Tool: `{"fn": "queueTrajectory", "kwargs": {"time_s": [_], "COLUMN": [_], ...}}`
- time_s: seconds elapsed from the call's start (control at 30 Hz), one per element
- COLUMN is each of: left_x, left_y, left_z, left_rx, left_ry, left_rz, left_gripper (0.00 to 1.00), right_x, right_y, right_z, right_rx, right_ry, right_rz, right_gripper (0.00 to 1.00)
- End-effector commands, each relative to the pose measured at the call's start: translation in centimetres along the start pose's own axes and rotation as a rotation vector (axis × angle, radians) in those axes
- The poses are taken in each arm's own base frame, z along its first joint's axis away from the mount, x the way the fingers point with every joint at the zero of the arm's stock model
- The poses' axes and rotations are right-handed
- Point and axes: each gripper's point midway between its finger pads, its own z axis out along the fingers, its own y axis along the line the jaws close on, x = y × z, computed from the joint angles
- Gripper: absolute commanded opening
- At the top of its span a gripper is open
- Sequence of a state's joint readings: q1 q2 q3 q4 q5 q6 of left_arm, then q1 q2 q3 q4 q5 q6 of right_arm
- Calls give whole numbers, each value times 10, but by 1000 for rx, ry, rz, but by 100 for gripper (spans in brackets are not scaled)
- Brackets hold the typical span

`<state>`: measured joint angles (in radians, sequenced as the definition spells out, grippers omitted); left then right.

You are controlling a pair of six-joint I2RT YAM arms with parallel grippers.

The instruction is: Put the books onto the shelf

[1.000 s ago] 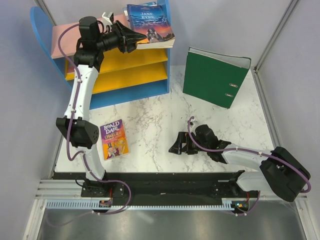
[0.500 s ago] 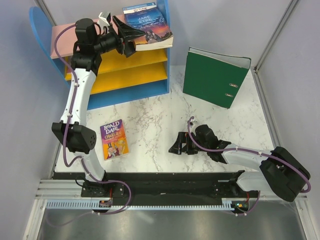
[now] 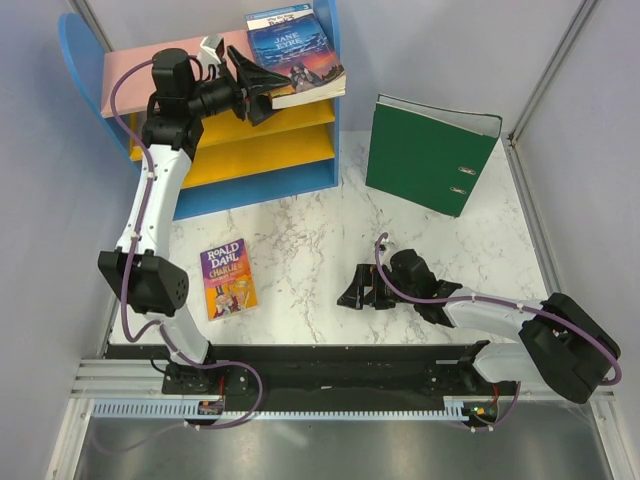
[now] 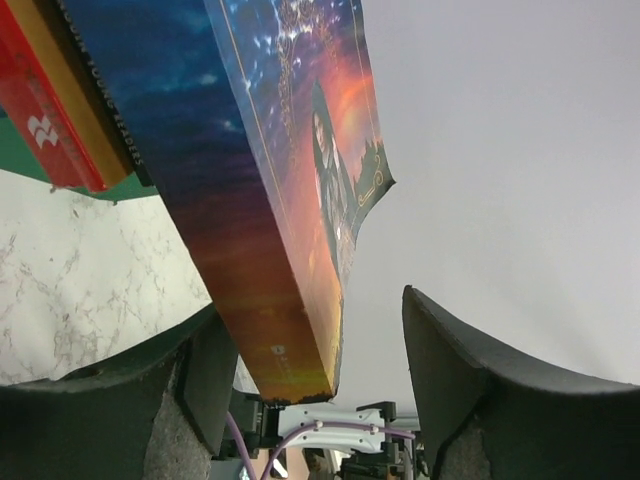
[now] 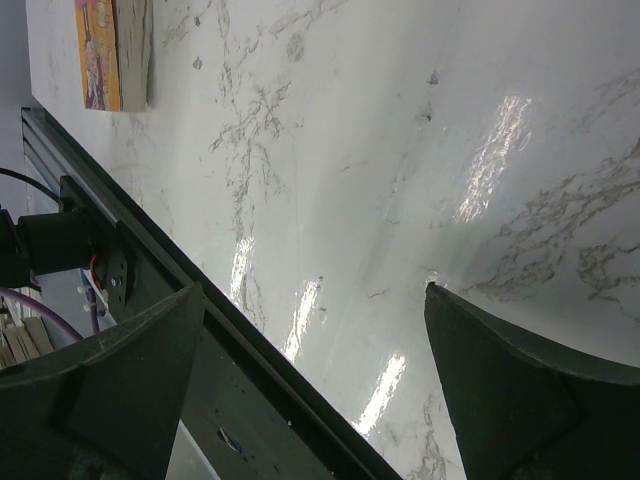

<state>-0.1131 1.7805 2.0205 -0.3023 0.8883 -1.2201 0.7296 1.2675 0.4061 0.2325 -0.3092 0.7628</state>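
The dark blue "Jane Eyre" book (image 3: 298, 45) lies on top of a stack of books on the pink top board (image 3: 140, 70) of the shelf (image 3: 250, 150). A red book (image 4: 50, 110) shows beneath it. My left gripper (image 3: 258, 88) is open, with the near corner of "Jane Eyre" (image 4: 290, 200) still between its fingers. The corner sits close to the left finger and a wide gap separates it from the right one. The Roald Dahl "Charlie" book (image 3: 229, 278) lies flat on the table near the left arm's base. My right gripper (image 3: 352, 293) rests open and empty, low over the marble table.
A big green lever-arch binder (image 3: 430, 150) stands on the table to the right of the shelf. Both yellow shelf boards (image 3: 260, 120) hold nothing that I can see. Grey walls close in the table on the left, back and right.
My left gripper has gone from shut on the "Jane Eyre" book to open, leaving the book on the stack. The left arm shifted slightly toward the front of the table. The right arm has not moved.
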Motion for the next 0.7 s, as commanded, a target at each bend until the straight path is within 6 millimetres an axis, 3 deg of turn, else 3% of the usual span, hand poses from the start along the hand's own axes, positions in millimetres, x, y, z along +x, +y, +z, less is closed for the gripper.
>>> {"fn": "queueTrajectory", "kwargs": {"time_s": [0.0,0.17,0.4,0.67], "left_x": [17,22,26,23], "left_y": [-29,-28,-26,-26], "left_z": [-18,-23,-28,-28], "left_rx": [64,56,32,24], "left_ry": [26,22,5,-13], "left_rz": [114,129,142,147], "left_gripper": [67,56,50,18], "right_x": [-8,-8,-8,-8], "right_y": [11,11,11,11], "right_z": [2,1,1,2], "right_rx": [-37,-39,-40,-38], "right_ry": [-25,-24,-28,-25], "right_rz": [-18,-18,-19,-18], "right_gripper": [98,98,98,98]}}
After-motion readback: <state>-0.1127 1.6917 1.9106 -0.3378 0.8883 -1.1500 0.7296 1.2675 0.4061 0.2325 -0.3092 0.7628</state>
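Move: The left hand, fingers open, is by the near left corner of Jane Eyre, which tops the stack on the pink shelf; the book's middle lies about 8 cm ahead, 4 cm right and 1 cm below. The dog book lies under it, its middle some 13 cm ahead of the hand, 4 cm right and 4 cm down. From the idle right hand, Jane Eyre is roughly 33 cm ahead, 10 cm left and 40 cm up. The left fingers close on the near end of Jane Eyre's spine, pinching the book through its thickness, one finger at the cover and the other at the underside. As they close, the hand eases back about 2 cm along the spine towards the near corner and sinks about 1 cm, its aim hardly changing. ##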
